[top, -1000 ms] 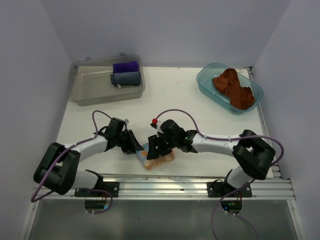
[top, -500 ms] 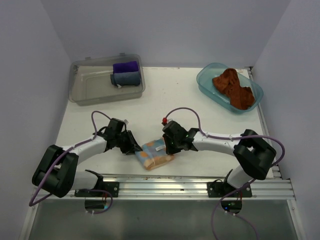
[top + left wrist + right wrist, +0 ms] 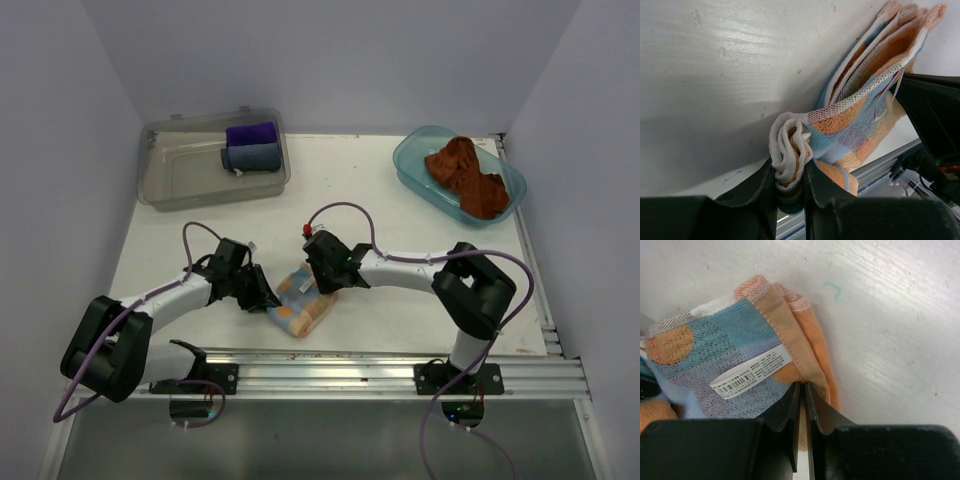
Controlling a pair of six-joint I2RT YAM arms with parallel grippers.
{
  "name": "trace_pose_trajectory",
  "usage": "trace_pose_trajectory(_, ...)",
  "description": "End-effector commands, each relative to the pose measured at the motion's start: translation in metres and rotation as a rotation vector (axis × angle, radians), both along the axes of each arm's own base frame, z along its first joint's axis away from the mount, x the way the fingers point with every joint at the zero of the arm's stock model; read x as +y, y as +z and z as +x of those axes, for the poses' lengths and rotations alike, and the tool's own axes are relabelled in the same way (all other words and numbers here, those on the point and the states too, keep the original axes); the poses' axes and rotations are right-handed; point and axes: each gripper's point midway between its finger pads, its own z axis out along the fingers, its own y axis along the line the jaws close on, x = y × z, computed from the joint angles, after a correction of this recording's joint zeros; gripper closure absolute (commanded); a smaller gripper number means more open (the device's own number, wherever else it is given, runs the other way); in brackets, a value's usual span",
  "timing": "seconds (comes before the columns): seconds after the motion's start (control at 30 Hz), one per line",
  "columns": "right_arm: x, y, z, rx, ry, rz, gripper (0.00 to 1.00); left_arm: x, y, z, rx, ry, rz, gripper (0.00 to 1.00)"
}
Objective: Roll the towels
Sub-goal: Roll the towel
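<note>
The patterned pale blue, orange and white towel (image 3: 303, 305) lies folded near the table's front edge, between both arms. My left gripper (image 3: 264, 297) is shut on its rolled, bunched end (image 3: 789, 160), from the left. In the left wrist view the folded layers (image 3: 860, 120) fan away up and to the right. My right gripper (image 3: 318, 283) is shut on the orange hem (image 3: 790, 347) at the towel's far right edge, beside the white label (image 3: 750, 371). The rust-brown towel (image 3: 466, 176) lies crumpled in the blue tray (image 3: 412, 160) at the back right.
A clear grey bin (image 3: 180, 175) at the back left holds a purple cloth (image 3: 252, 133) and a grey-blue cloth (image 3: 252, 157), both rolled. A metal rail (image 3: 380, 365) runs along the front edge, just below the towel. White walls close in the sides.
My right gripper moved right and down to the towel's far edge and closed on the hem. The left gripper kept its hold and barely moved.
</note>
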Motion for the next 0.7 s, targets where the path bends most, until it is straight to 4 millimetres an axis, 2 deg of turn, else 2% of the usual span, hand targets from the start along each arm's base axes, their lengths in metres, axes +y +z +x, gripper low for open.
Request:
trace_pose_trajectory(0.0,-0.012,-0.014,0.011,-0.034,0.014,-0.102,0.89,0.001,0.0,0.0,-0.008,-0.039,0.022,0.78)
trace_pose_trajectory(0.13,-0.013,0.011,0.011,-0.067,0.015,-0.08,0.87,0.005,-0.008,-0.002,0.02,-0.023,0.047,0.78)
trace_pose_trajectory(0.27,-0.008,0.051,0.001,-0.148,0.04,-0.052,0.66,0.006,-0.01,-0.002,0.036,0.012,0.051,0.78)
trace_pose_trajectory(0.3,-0.002,0.065,-0.009,-0.177,0.072,-0.048,0.57,0.006,-0.01,-0.002,0.038,0.026,0.052,0.78)
trace_pose_trajectory(0.37,0.002,0.076,-0.014,-0.229,0.086,-0.073,0.5,0.006,-0.009,-0.001,0.036,0.036,0.05,0.78)
trace_pose_trajectory(0.4,0.012,0.083,-0.025,-0.245,0.125,-0.067,0.48,0.006,-0.008,0.0,0.036,0.04,0.049,0.78)
trace_pose_trajectory(0.47,0.019,0.086,-0.034,-0.28,0.151,-0.085,0.48,0.006,-0.008,0.001,0.036,0.044,0.049,0.78)
trace_pose_trajectory(0.5,0.031,0.09,-0.048,-0.303,0.205,-0.086,0.46,0.006,-0.008,0.0,0.038,0.046,0.053,0.78)
trace_pose_trajectory(0.57,0.04,0.088,-0.057,-0.344,0.242,-0.128,0.45,0.006,-0.008,0.0,0.04,0.046,0.053,0.78)
trace_pose_trajectory(0.6,0.053,0.092,-0.07,-0.368,0.294,-0.131,0.45,0.006,-0.008,0.0,0.04,0.046,0.053,0.78)
trace_pose_trajectory(0.63,0.058,0.082,-0.075,-0.375,0.32,-0.168,0.44,0.006,-0.008,0.0,0.041,0.046,0.054,0.78)
trace_pose_trajectory(0.67,0.063,0.081,-0.079,-0.389,0.343,-0.183,0.44,0.006,-0.008,0.0,0.039,0.047,0.054,0.78)
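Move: The right fingers are still shut on the towel's far right hem, with the white label some 4 cm left of them. The towel's near end, the side this hand heads for, lies roughly 10 cm back and 6 cm left at table height. The held corner, bunched in the left gripper, is about 5 cm back and 13 cm left. From the left hand the near end is about 5 cm back and 7 cm right. The right hand lets go of the towel's hem and comes free, fingers opening to about half. It rises some 8 cm, then swings back about 7 cm and left 5 cm over the towel towards its near end, turning roughly 15 degrees counter-clockwise. The left hand keeps its pinch on the bunched corner, sinking barely half a centimetre. ##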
